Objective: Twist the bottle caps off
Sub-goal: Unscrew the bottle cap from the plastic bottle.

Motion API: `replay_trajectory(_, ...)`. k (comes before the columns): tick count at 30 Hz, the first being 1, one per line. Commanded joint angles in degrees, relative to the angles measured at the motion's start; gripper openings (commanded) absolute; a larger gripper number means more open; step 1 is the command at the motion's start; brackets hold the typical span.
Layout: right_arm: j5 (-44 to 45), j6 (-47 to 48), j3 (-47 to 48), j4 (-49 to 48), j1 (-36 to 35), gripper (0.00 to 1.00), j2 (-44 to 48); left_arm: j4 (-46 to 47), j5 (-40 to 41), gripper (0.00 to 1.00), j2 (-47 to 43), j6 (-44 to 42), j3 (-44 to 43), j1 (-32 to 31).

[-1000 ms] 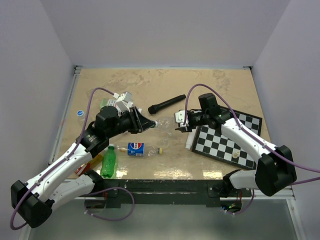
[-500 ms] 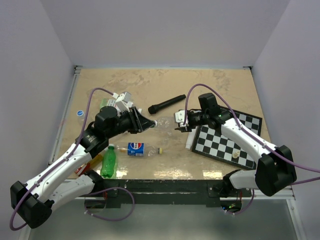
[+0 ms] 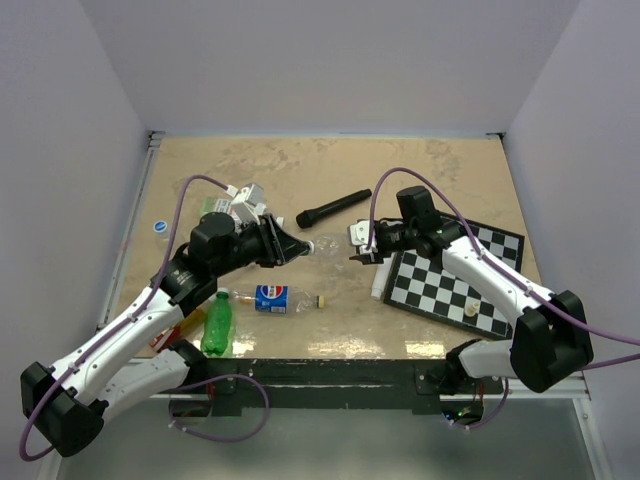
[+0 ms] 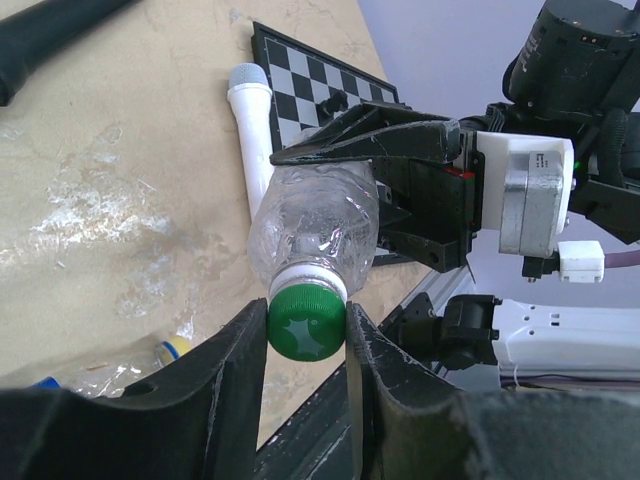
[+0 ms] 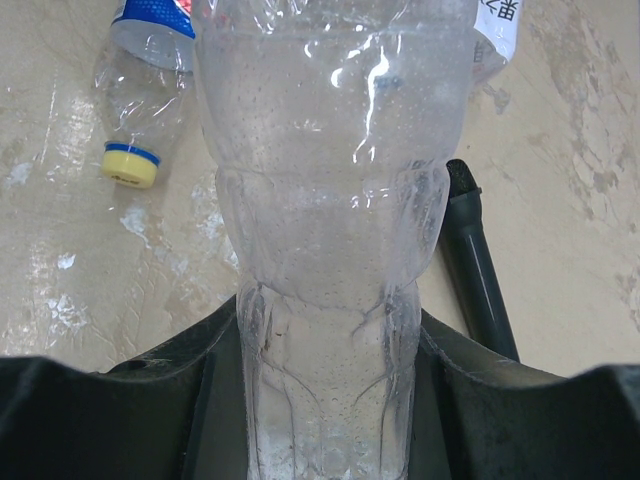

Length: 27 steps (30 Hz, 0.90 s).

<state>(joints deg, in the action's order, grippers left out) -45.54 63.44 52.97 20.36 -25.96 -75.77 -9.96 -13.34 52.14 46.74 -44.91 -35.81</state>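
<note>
A clear crinkled bottle [image 4: 315,225] hangs tilted, cap end higher, above the table between both arms. My left gripper [image 4: 307,330] is shut on its green cap [image 4: 307,322], one finger on each side. My right gripper [image 5: 330,400] is shut on the bottle's [image 5: 330,200] body near its base. In the top view the bottle [image 3: 327,247] spans the gap between the left gripper [image 3: 305,248] and the right gripper [image 3: 360,250]. A Pepsi-labelled bottle [image 3: 270,298] with a yellow cap [image 5: 130,165] lies on the table, and a bright green bottle [image 3: 217,325] lies near the front left.
A black microphone [image 3: 333,209] lies behind the held bottle. A white microphone [image 4: 250,130] rests along the left edge of the chessboard [image 3: 455,275], which carries a pale chess piece [image 3: 470,310]. A white-and-green carton [image 3: 235,205] sits behind the left arm.
</note>
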Motion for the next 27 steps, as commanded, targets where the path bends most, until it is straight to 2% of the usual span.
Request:
replay_trajectory(1, 0.45, 1.34, -0.15, 2.93, 0.47, 0.00, 0.09, -1.37, 5.25, 0.28, -0.90, -4.46, -3.08, 0.92)
replay_trajectory(5, 0.45, 1.34, -0.15, 3.02, 0.47, 0.00, 0.01, -4.98, 6.66, 0.43, -1.25, -7.97, -4.84, 0.92)
replay_trajectory(10, 0.28, 1.42, 0.03, 3.19, 0.47, 0.00, -0.17, -7.70, 6.66, 0.73, -3.09, -13.77, -6.42, 0.92)
replay_trajectory(12, 0.10, 1.51, 0.12, 3.37, 0.47, 0.00, -0.43, -9.20, 7.98, 0.79, -3.62, -16.23, -7.12, 0.92)
replay_trajectory(21, -0.43, 1.51, 0.38, 3.81, 0.47, 0.00, -0.52, -15.79, 11.85, 0.92, -4.06, -27.48, -11.08, 0.92)
replay_trajectory(27, -0.52, 1.60, 0.47, 3.99, 0.47, 0.00, -0.79, -15.88, 10.19, 0.99, -4.68, -35.56, -11.34, 1.01)
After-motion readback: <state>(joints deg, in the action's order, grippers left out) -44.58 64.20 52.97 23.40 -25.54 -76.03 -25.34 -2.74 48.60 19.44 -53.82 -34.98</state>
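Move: The green cap is already between the left fingertips, right at that hand's point; the right hand has it some 11 cm to its left, 4 cm back and 8 cm higher. From the left hand, the plastic bottle's middle is about 6 cm right, 2 cm ahead and 5 cm lower. On the table some 20 cm below lie the Pepsi bottle, 9 cm left and 2 cm back, and the white microphone, 19 cm right and 8 cm ahead. Letting go of the green cap, the left fingers spread from roughly a third open to nearly full while the hand backs off to its left, about 5 cm, rising a little. The wrist rolls some 30 degrees about the line of the fingers, left side going up. The right hand keeps its pinch on the bottle, dipping about 1 cm. ##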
